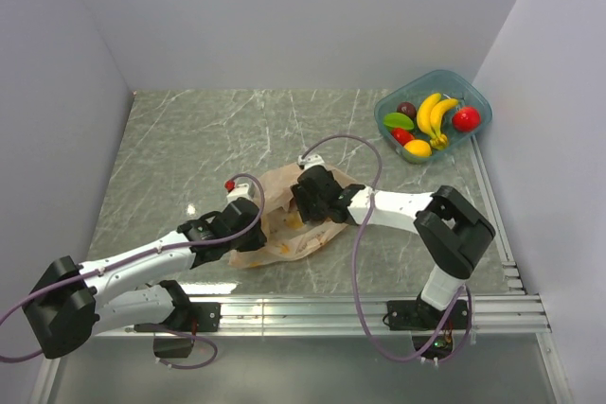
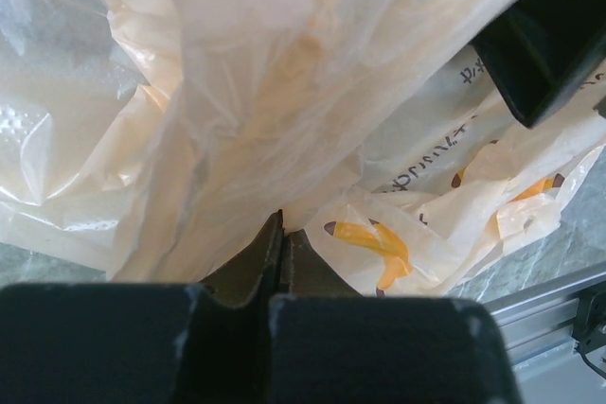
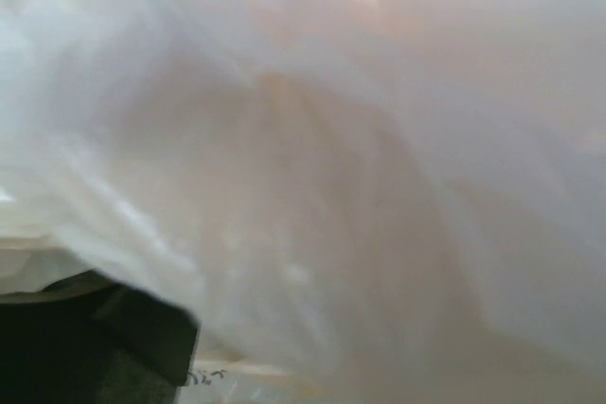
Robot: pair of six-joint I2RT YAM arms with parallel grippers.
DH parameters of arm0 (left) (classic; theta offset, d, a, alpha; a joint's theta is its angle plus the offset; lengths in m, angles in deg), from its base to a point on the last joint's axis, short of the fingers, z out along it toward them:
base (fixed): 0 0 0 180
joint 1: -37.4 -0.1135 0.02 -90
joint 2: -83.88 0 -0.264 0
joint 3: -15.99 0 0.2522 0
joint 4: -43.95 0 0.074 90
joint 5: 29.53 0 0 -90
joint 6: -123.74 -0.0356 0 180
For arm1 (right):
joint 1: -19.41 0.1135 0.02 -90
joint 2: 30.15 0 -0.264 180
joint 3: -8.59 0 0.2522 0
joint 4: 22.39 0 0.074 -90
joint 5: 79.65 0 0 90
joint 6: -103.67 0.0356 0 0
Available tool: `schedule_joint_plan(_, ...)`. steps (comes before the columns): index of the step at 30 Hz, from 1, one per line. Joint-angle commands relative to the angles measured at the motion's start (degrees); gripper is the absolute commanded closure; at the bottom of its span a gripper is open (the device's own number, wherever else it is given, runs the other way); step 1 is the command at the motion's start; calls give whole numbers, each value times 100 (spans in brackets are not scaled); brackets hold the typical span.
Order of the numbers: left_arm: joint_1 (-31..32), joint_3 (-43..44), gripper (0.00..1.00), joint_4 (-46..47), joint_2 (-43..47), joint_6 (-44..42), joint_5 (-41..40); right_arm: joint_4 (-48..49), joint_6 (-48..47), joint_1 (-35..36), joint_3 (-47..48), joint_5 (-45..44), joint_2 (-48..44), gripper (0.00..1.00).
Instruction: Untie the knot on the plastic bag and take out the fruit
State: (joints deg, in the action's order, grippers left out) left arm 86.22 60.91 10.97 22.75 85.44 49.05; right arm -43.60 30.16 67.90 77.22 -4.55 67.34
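Observation:
The plastic bag (image 1: 295, 237) lies crumpled on the marble table between both arms, pale orange with banana prints (image 2: 374, 241). My left gripper (image 1: 248, 228) is at the bag's left edge; in the left wrist view its fingertips (image 2: 281, 234) are pressed together, with a fold of bag film rising from them. My right gripper (image 1: 317, 198) sits on top of the bag. Its wrist view is filled with blurred film, and only one dark finger (image 3: 99, 338) shows at the lower left. The knot is hidden. I see no fruit inside the bag.
A teal tub (image 1: 478, 94) at the back right holds bananas (image 1: 431, 113), a red fruit (image 1: 465, 119), a lemon and other fruit. A small red thing (image 1: 229, 184) shows on the left wrist. Grey walls enclose three sides; a metal rail (image 1: 379, 309) runs along the near edge.

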Motion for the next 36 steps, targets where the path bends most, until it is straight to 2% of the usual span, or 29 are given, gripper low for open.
schedule_joint_plan(1, -4, 145, 100, 129, -5, -46, 35, 340, -58, -15, -274, 180, -406, 42)
schedule_joint_plan(2, -4, 136, 99, 138, 4, -38, 35, 366, -76, -15, -327, 232, -572, 54)
schedule_joint_plan(3, -4, 136, 99, 156, -5, -37, 35, 392, -102, -24, -380, 276, -669, 61)
schedule_joint_plan(8, -4, 198, 99, 156, -93, -11, 61, 401, -426, 11, -565, 1083, -1450, 74)
schedule_joint_plan(13, -4, 268, 99, 147, -207, -20, 52, 480, -594, 64, -487, 2401, -2163, 76)
schedule_joint_plan(16, -4, 303, 100, 130, -233, -20, 35, 551, -700, 47, -390, 2884, -2585, 76)
schedule_joint_plan(19, 5, 321, 99, 121, -233, -20, 35, 402, -779, -23, -153, 3010, -2849, 76)
schedule_joint_plan(21, -4, 303, 100, 112, -216, -11, 35, 279, -797, -164, -21, 2766, -3060, 76)
schedule_joint_plan(24, -4, 268, 99, 94, -163, -20, 26, 173, -718, -821, 208, 2080, -3201, 76)
schedule_joint_plan(25, 5, 251, 100, 103, -146, -2, 26, 225, -613, -1041, 278, 1957, -3219, 76)
schedule_joint_plan(26, -4, 216, 99, 112, -137, -2, 26, 304, -394, -1548, 278, 1947, -3219, 76)
schedule_joint_plan(28, -4, 189, 99, 121, -93, 6, 35, 524, -200, -1955, 322, 1640, -3184, 76)
schedule_joint_plan(31, -4, 189, 99, 77, -75, 15, 17, 682, 99, -2685, 428, 1034, -2956, 76)
schedule_joint_plan(33, -4, 154, 100, 50, -5, 24, -9, 735, 450, -3306, 506, 831, -2658, 75)
schedule_joint_plan(36, -4, 66, 100, 112, 109, 42, -9, 1016, 934, -3863, 629, 550, -2061, 74)
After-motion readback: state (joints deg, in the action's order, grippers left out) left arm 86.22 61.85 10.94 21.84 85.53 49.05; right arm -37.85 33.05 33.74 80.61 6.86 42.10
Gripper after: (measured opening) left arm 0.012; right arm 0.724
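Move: The right hand is down inside the open bag, with its fingers already around the dark red fruit. The fruit bin's middle lies about 30 cm ahead and 33 cm to its right, at roughly its own height. The lemon in the bin is some 21 cm ahead and 28 cm right, the green fruit 28 cm ahead and 24 cm right; the bag's middle is 4 cm left and 1 cm back. From the left hand the bin is some 40 cm ahead, 46 cm right and 3 cm lower. Keeping its pinch on the dark red fruit, the right hand first draws back about 6 cm and a little left while climbing out of the bag's mouth, its left side rolling up some 25 degrees. Once some 16 cm up it sweeps fast forward and to the right towards the bin, still rising to end about 22 cm above its start, turning clockwise some 50 degrees and tipping its fingers up, while the left hand stays put with its shut fingers still clamping the bag's near-left edge. ##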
